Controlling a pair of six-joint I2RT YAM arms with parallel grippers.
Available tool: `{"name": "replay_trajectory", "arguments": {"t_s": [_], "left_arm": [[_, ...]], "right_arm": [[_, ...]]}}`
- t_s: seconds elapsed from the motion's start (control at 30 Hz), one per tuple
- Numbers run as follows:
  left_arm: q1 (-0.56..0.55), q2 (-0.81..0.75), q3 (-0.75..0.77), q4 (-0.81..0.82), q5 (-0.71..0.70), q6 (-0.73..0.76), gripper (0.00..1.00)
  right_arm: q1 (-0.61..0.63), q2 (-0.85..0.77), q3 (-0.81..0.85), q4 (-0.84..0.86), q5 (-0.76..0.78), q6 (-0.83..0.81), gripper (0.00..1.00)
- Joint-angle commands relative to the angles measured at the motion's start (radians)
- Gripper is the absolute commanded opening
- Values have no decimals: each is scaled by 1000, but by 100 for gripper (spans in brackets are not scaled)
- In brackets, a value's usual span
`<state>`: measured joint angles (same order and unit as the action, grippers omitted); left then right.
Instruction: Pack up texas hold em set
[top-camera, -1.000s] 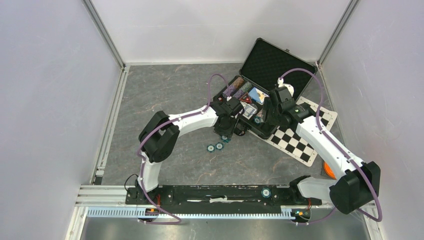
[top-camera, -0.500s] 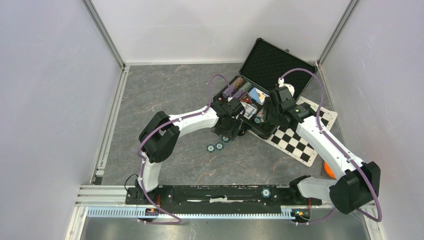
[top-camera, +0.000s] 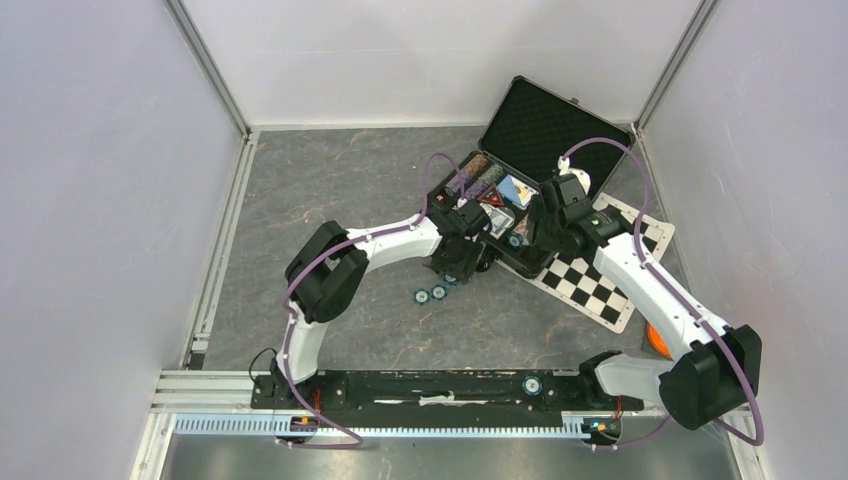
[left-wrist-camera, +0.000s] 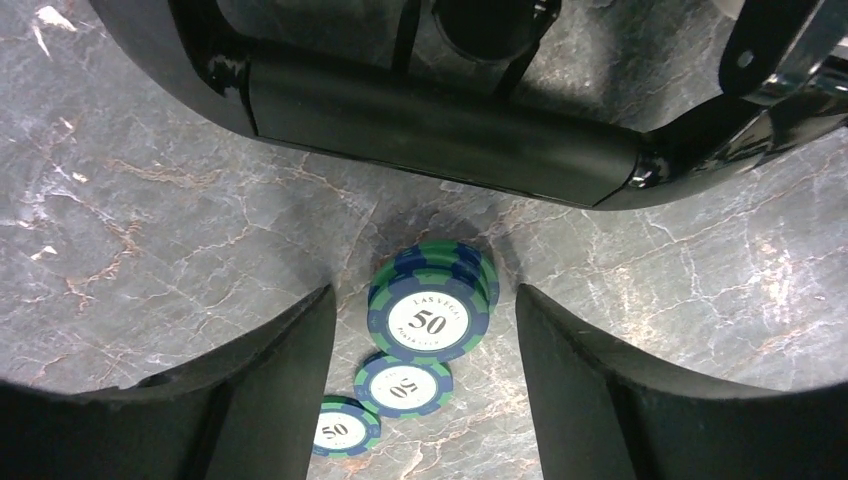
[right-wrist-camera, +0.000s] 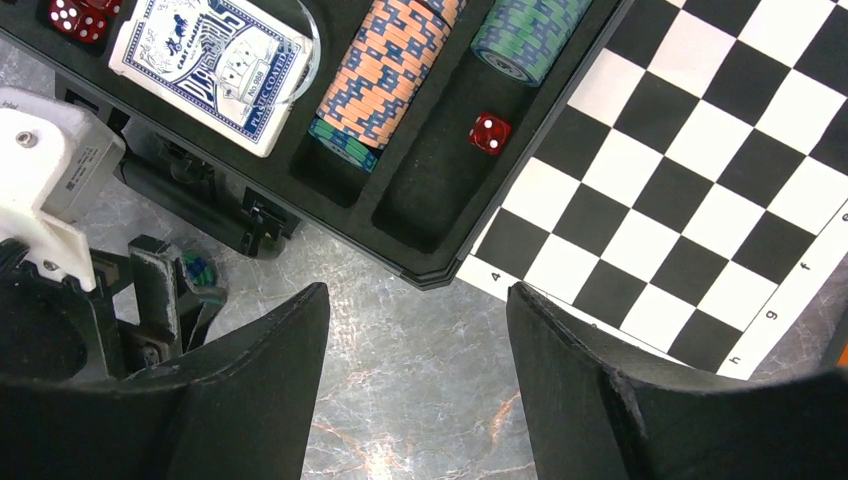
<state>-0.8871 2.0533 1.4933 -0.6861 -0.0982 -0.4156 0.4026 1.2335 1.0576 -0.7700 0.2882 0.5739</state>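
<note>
The black case (top-camera: 467, 184) lies open at the back right, its lid (top-camera: 555, 125) raised. In the right wrist view it holds a blue card deck (right-wrist-camera: 210, 60), orange-white chips (right-wrist-camera: 385, 65), teal chips (right-wrist-camera: 525, 35) and a red die (right-wrist-camera: 489, 133). A short stack of teal chips (left-wrist-camera: 430, 300) rests on the floor by the case's handle (left-wrist-camera: 440, 130). My left gripper (left-wrist-camera: 423, 310) is open around the stack, with a gap on both sides. Two single teal chips (left-wrist-camera: 403, 385) lie nearer. My right gripper (right-wrist-camera: 415, 340) hangs open over bare floor at the case's front corner.
The checkered mat (top-camera: 600, 280) lies under and right of the case. An orange toy (top-camera: 657, 340) sits at the right edge beside the right arm. Another chip (top-camera: 532, 385) rests on the base rail. Walls close in on three sides.
The left jaws have opened wider around the chip stack and the left arm has shifted slightly right. The right arm has not moved.
</note>
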Motion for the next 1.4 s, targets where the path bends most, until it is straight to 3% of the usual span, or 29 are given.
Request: {"name": "replay_trajectory", "arguments": {"t_s": [0.0, 0.13, 0.27, 0.43, 0.97, 1.37], "left_arm": [[-4, 30, 1, 20, -17, 33, 71], [-11, 33, -8, 22, -51, 42, 63], [-40, 40, -16, 20, -127, 61, 64], [-49, 44, -41, 24, -109, 47, 63], [-56, 34, -81, 19, -108, 13, 33], [-51, -64, 39, -57, -70, 14, 32]], "right_arm": [[-8, -40, -9, 25, 9, -6, 71], [-10, -43, -12, 24, 9, -5, 71], [-12, -43, -11, 24, 5, -3, 71], [-12, -48, -14, 24, 5, -2, 71], [-19, -67, -29, 24, 1, 3, 71], [-22, -63, -37, 42, -16, -2, 71]]}}
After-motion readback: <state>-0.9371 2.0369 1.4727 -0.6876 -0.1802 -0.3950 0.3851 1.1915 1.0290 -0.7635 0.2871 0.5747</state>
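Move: The left hand's open fingers already straddle the small stack of blue-and-green 50 chips, its middle about 1 cm below the hand point and practically centred. One flat chip lies some 3 cm to the left of the stack and 3 cm nearer the base, another about 7 cm left and 5 cm back; the case handle is roughly 5 cm ahead and 4 cm right. From the idle right hand, the stack lies around 17 cm left, 3 cm back and 15 cm down. Staying low at the stack, the left hand narrows its fingers from either side, tilting about 5 degrees and shifting only half a centimetre or so, until both pads pinch the upper chips by their rims and the grip effort rises. Keeping that squeeze, it begins to draw back towards its base, away from the case handle, ending about 1 cm behind where it began, with hardly any lift. ##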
